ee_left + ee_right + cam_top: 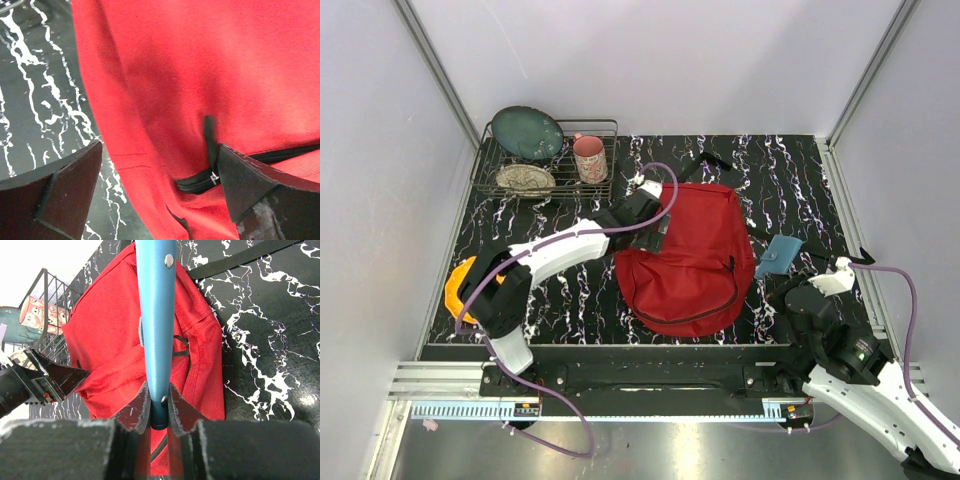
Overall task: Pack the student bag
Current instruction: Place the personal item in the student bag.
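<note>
The student bag point(685, 265), a large red backpack, lies flat in the middle of the black marbled table. My left gripper point(655, 232) hangs open over the bag's upper left edge. In the left wrist view that gripper point(157, 187) straddles red fabric, and the black zipper pull point(211, 150) sits just inside the right finger point(250, 190). My right gripper point(159, 407) is shut on a flat blue pouch point(156, 315) with metal snaps. It holds the pouch edge-on just right of the bag point(110, 340). From above, the pouch point(778, 255) sits off the bag's right side, beyond my right gripper point(786, 282).
A wire rack point(545, 190) at the back left holds a green plate point(527, 132), a patterned dish point(525, 180) and a pink mug point(589, 158). An orange object point(458, 285) lies by the left arm's elbow. A black strap point(715, 162) trails behind the bag. Walls close in on three sides.
</note>
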Robot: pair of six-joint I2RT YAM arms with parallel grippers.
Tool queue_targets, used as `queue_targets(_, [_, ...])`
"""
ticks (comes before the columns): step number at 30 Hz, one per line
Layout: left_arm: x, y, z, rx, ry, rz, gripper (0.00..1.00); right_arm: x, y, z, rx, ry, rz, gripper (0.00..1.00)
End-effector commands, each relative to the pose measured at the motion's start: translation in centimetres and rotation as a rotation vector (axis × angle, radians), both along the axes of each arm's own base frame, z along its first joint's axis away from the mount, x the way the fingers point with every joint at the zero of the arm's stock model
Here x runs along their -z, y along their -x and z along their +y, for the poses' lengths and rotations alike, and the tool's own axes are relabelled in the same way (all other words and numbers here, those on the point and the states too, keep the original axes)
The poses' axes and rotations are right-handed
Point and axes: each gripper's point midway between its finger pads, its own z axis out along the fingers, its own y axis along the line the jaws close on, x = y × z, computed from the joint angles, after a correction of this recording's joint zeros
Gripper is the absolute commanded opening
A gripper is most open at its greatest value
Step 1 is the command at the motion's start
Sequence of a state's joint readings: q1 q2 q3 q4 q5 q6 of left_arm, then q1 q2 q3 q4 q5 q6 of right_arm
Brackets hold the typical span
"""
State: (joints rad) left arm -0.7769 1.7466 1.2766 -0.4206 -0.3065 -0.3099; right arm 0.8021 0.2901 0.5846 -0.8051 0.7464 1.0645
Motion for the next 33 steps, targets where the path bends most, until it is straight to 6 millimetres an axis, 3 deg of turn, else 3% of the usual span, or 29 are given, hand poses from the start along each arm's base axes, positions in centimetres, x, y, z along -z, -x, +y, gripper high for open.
queue_targets(1, [-1.5,-0.2,3.7,-0.101,-0.038,-0.051,0.99,-0.9,-0.7,0.2,0.028,-0.038,-0.032,0.09])
queue_targets(5, [-2.0,-0.4,5.6,-0.152,-0.053,-0.070,0.99,-0.9,-0.8,0.3,0.026,-0.039,-0.035,0.09])
queue_targets(9, [-4.3,-0.4,5.7,-0.160,-0.006,-0.115,0.99,-0.9,-0.8,0.5,0.021,-0.044,-0.034,0.09])
queue_targets(12, [-7.2,-0.5,4.3,-0.135,0.086,-0.157,0.99,-0.8,-0.8,0.5,0.021,-0.042,-0.031,0.09])
queue_targets(17, [-11.2,-0.1,-1.5,0.050,0.256,-0.203,0.99,-0.7,-0.9,0.6,0.023,-0.044,-0.032,0.09])
queue_targets(20, [-9.7,-0.4,-4.3,0.164,0.221,-0.163,0.99,-0.7,-0.9,0.5,0.023,-0.041,-0.032,0.09])
queue_targets(25, [-8.2,-1.2,-6.6,0.316,0.138,-0.122,0.99,-0.7,-0.7,0.5,0.016,-0.040,-0.034,0.10])
queue_targets(26, [-6.9,-1.6,-6.7,0.346,0.088,-0.107,0.99,-0.7,-0.7,0.5,0.014,-0.042,-0.036,0.10])
queue_targets(33, [-5.6,-1.6,-7.5,0.271,0.114,-0.006,0.99,-0.3,-0.6,0.4,0.022,-0.056,-0.034,0.10])
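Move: Beside the left hand's right-hand finger is the zip pull of the bag, about 2 cm back, 2 cm to the right and a centimetre below the hand; the middle of the bag's mouth lies roughly 4 cm back, 8 cm to the right and 2 cm below. The wallet is some 6 cm back, 23 cm to the right and 6 cm above. From the right hand, the mouth lies about 7 cm ahead, 15 cm to the left and 10 cm below. Sliding about 4.5 cm farther left by the zip, the wide-open left hand comes free of the bag cloth, arcs up and some 11 cm back to the right over the bag, then sinks about 5 cm towards the cloth ahead of the mouth, turning clockwise roughly 20 degrees on the way back. The right hand holds still, keeping its pinch on the wallet. ##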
